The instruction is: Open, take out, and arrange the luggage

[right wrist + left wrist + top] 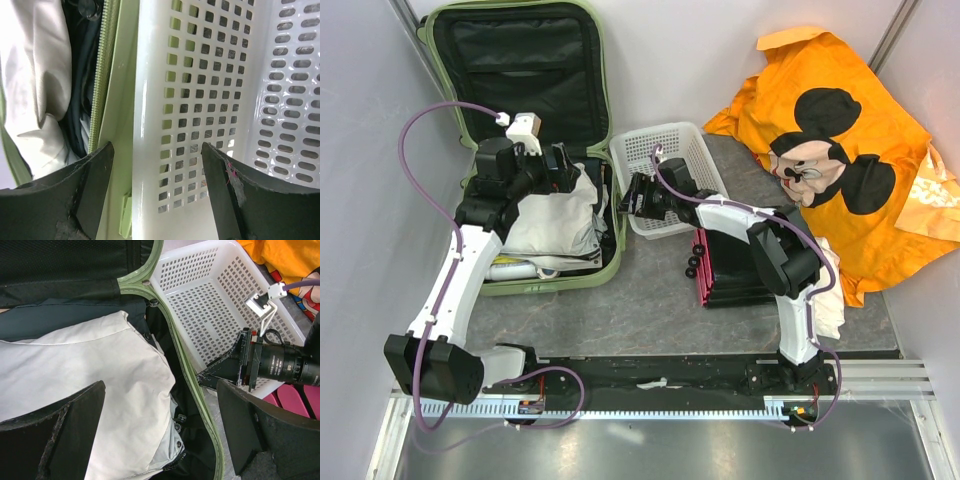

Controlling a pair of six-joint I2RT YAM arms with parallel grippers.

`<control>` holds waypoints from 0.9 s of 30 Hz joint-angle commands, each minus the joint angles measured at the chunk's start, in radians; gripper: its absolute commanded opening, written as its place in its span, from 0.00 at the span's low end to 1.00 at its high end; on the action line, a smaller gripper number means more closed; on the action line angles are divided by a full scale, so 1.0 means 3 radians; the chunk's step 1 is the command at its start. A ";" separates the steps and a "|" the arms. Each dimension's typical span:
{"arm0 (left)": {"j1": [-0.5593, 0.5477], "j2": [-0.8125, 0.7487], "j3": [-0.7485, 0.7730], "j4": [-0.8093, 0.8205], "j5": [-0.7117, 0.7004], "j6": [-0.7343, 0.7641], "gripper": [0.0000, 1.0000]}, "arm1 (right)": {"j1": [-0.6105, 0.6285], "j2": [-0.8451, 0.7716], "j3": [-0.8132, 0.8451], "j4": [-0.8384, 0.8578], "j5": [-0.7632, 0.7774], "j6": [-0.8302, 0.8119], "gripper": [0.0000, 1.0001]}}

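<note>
The pale green luggage point(550, 283) lies open at the back left, its black-lined lid leaning on the wall. A white garment point(555, 220) fills its base. My left gripper point(560, 165) hovers over the base's right side. In the left wrist view this gripper point(160, 432) is open above the garment point(100, 370) and the green zip rim point(187, 375). My right gripper point(628, 197) is open at the gap between luggage and basket. In the right wrist view it point(157, 185) straddles the white mesh basket's wall point(200, 100), next to the green shell point(120, 100).
The white mesh basket point(680, 140) stands against the luggage's right side. A black box with pink drawers point(725, 270) sits in front of it. An orange Mickey Mouse cloth point(840, 130) covers the back right. Grey walls close in on both sides.
</note>
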 commanded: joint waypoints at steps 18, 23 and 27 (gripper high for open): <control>0.0013 -0.0148 0.0002 0.0030 0.0036 0.0007 0.99 | 0.0584 -0.0507 0.0046 0.0260 0.0532 0.0036 0.81; 0.0013 -0.0127 0.0007 0.0035 0.0082 -0.0019 0.99 | 0.0650 -0.0758 0.0117 -0.0215 0.1181 -0.0318 0.80; 0.0013 -0.0122 0.0007 0.0035 0.0092 -0.0029 0.99 | 0.0778 -0.0737 0.0230 -0.0539 0.1672 -0.0533 0.80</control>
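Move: The white basket's middle lies about 8 cm right of the right hand, 5 cm ahead and 5 cm below, its left wall between the open fingers. The filled suitcase shell centres some 20 cm left, 7 cm back and 5 cm below; the black case lies 25 cm right, 15 cm back and 5 cm below. From the left hand, the basket is about 23 cm right, 3 cm ahead and 24 cm down. The right hand, fingers open astride the basket's left wall, pushes left about 6 cm against the suitcase, then rises. ##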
